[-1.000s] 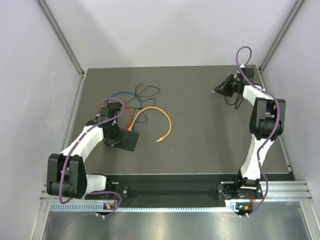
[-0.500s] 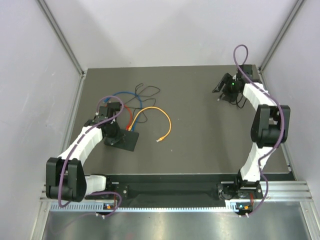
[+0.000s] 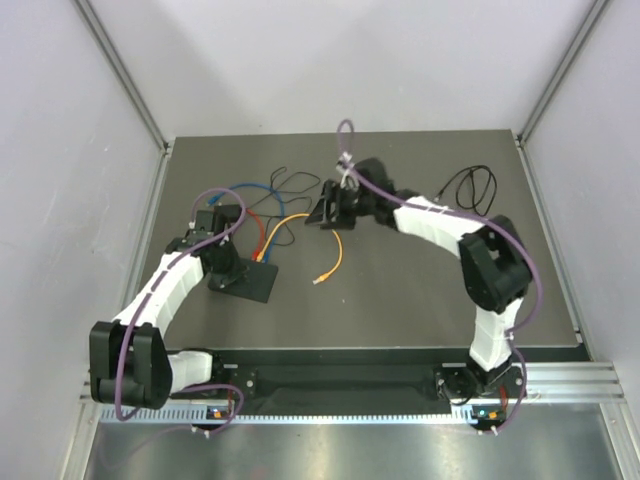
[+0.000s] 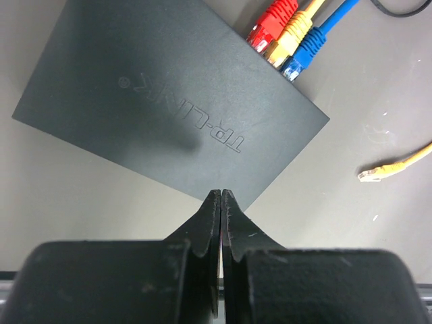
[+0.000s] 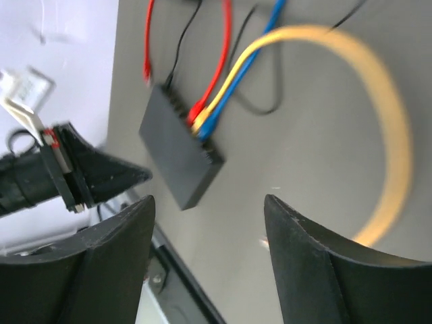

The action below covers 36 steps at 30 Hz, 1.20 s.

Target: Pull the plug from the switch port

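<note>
The switch (image 3: 250,283) is a flat black box at the table's left middle, and it fills the left wrist view (image 4: 169,101). A red plug (image 4: 270,20), a yellow plug (image 4: 295,28) and a blue plug (image 4: 312,46) sit side by side in its ports. My left gripper (image 4: 221,197) is shut and empty, its tips at the switch's near corner. My right gripper (image 5: 208,202) is open and empty above the cables, behind and to the right of the switch (image 5: 179,162). In the top view it hovers over the yellow cable's loop (image 3: 322,213).
The yellow cable (image 3: 335,245) curls right and ends in a loose plug (image 3: 320,281). The blue cable (image 3: 245,187) and a thin black cord (image 3: 296,182) lie behind the switch. Another black cord loop (image 3: 470,186) lies at the back right.
My right arm has swung left from the back right corner to above the cables by the switch, leaving the black cord behind. My left arm has hardly moved.
</note>
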Motion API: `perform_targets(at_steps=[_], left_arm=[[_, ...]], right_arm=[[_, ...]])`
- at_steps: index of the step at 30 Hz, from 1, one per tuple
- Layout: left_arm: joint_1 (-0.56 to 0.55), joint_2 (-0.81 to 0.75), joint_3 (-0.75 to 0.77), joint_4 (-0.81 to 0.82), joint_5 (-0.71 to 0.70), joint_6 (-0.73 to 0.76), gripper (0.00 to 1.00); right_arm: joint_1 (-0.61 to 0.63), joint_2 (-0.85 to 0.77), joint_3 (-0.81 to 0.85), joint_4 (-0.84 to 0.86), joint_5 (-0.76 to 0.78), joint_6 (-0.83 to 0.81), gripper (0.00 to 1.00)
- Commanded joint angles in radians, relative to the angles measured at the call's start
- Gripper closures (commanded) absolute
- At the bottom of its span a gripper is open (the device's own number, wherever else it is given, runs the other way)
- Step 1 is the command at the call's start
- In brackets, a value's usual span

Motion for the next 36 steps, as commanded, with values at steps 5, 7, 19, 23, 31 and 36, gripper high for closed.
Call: perform_targets(at_steps=[5, 7, 19, 23, 31, 36], left_arm=[[0.004, 0.046, 0.033, -0.011, -0.021, 0.005, 1.00], [0.004, 0.080, 0.036, 0.001, -0.016, -0.021, 1.00], [0.006, 0.124, 0.016, 0.049, -0.001, -0.067, 1.00], [0.006, 0.121, 0.015, 0.046, 0.002, -0.064, 1.00], [0.006, 0.126, 0.006, 0.049, 0.010, -0.059, 1.00], [0.006, 0.121, -0.004, 0.051, 0.019, -0.055, 1.00]], right_arm=[[0.123, 0.166, 0.048, 0.313, -0.070, 0.204, 0.47], [0.142, 0.209, 0.051, 0.356, -0.078, 0.229, 0.51], [0.223, 0.372, 0.161, 0.414, -0.087, 0.283, 0.61], [0.226, 0.398, 0.186, 0.421, -0.090, 0.290, 0.65], [0.236, 0.442, 0.183, 0.424, -0.087, 0.298, 0.62], [0.246, 0.465, 0.172, 0.468, -0.098, 0.315, 0.62]])
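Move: The blue plug in the switch lies about 16 cm to the right hand's left, 6 cm back and 12 cm lower. The yellow plug sits some 1 cm to the left of the blue one; the loose yellow plug is roughly 12 cm back and 3 cm left of the hand. From the left hand, the switch's middle is about 4 cm ahead, 4 cm left and 4 cm below, the blue plug some 9 cm ahead, 3 cm right and 4 cm down. Leftwards, sinking and drawing back a little, the right hand sweeps about 14 cm towards the blue plug, then eases straight down over the last few centimetres, some 10 cm lower in all. Its wrist turns slightly and its half-open fingers narrow without shutting. Meanwhile the left hand, fingers still shut, sinks about 2.5 cm onto the switch's top near its near edge and stays. ##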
